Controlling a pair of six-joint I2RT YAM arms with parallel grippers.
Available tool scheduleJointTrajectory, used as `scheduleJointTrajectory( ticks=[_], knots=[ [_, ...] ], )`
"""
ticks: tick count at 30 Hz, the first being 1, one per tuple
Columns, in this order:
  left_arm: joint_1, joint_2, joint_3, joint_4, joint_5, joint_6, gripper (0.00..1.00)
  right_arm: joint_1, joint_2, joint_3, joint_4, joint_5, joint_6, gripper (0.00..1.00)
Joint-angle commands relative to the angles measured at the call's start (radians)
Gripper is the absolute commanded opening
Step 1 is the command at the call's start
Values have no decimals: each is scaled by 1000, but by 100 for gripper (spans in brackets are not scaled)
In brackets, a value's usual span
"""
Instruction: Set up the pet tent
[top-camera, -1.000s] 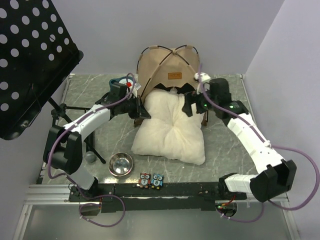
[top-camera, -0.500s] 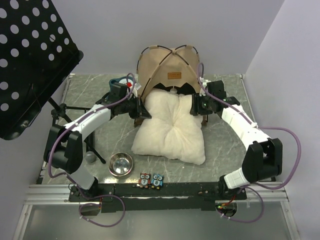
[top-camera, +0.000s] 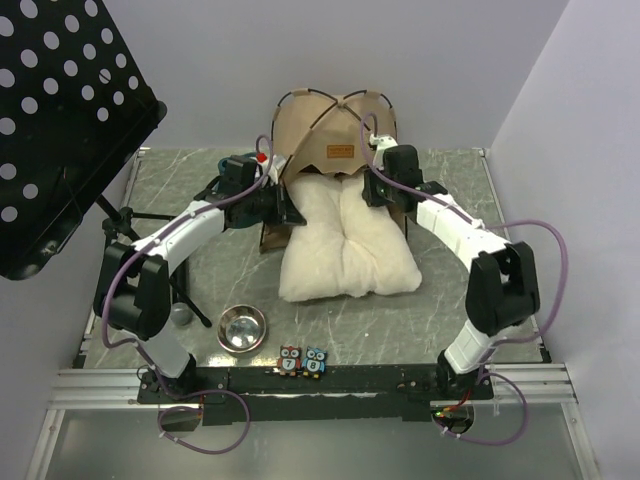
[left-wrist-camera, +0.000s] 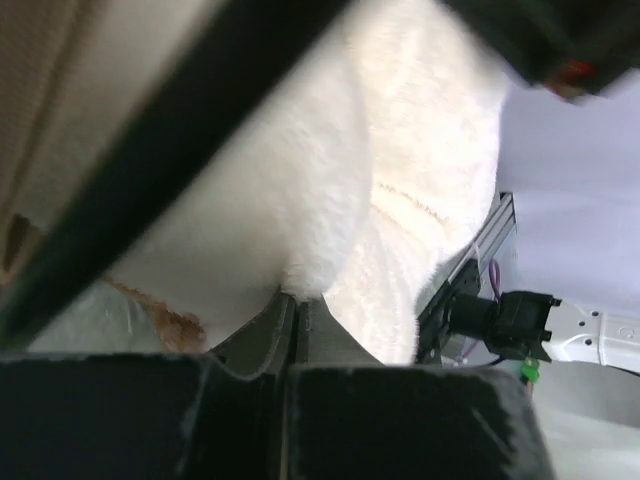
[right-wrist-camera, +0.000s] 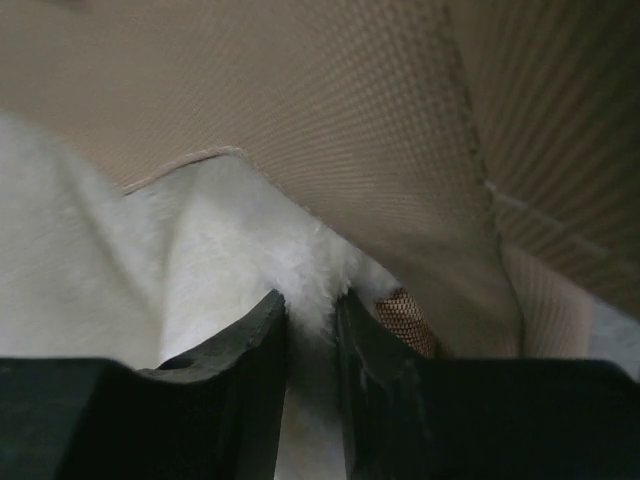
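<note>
The tan pet tent (top-camera: 335, 128) stands upright at the back of the table, thin black poles crossing on top, a small brown label on its front. The white fluffy cushion (top-camera: 345, 245) lies in front with its far end in the tent mouth. My left gripper (top-camera: 287, 213) is shut on the cushion's far left corner (left-wrist-camera: 330, 200). My right gripper (top-camera: 377, 192) is shut on the cushion's far right edge (right-wrist-camera: 300, 270), under the tent's tan fabric (right-wrist-camera: 350, 100).
A metal bowl (top-camera: 241, 328) sits near the front left. Two owl figures (top-camera: 302, 361) stand at the front edge. A black perforated stand (top-camera: 60, 120) overhangs the left side. A blue object (top-camera: 240, 163) sits behind the left gripper.
Both grippers moved toward the tent with the cushion. The cushion slid back and narrowed, its far end now in the tent mouth. The right arm folded inward.
</note>
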Motion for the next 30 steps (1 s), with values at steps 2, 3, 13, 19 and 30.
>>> scheduleJointTrajectory(
  ticks=[2, 3, 13, 19, 30],
  knots=[
    [-2, 20, 67, 139, -24, 6, 1, -22, 22, -36, 69, 71, -26, 45],
    [-2, 20, 58, 157, -31, -4, 2, -22, -8, -46, 52, 17, -28, 53],
    [-2, -121, -40, 150, -63, 75, 57, -8, -301, -33, -237, -394, -184, 100],
    [25, -312, -109, -4, -146, 120, 84, -28, -439, -103, -373, -325, -124, 100],
    [36, -445, -373, -91, -99, 106, 91, -151, -521, -415, -453, -223, -12, 100]
  ],
)
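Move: The left hand is at the cushion's left edge, its middle some 15 cm to the right, 2 cm back and 8 cm lower; the right hand is at the upper right part, the middle about 8 cm left, 8 cm back and 8 cm lower. The tent's mouth lies roughly 12 cm ahead and 13 cm right of the left hand, 5 cm ahead and 8 cm left of the right hand. The blue dish is 17 cm ahead and 11 cm left of the left hand. Both hands, still on the cushion, nudge it some 2 cm on towards the tent, then open wide and let go. The right draws back about 20 cm along the cushion's right side, arching up, then sinking, fingers tipping down at the end. The left lifts off the left edge, swinging back and left, then dips. ##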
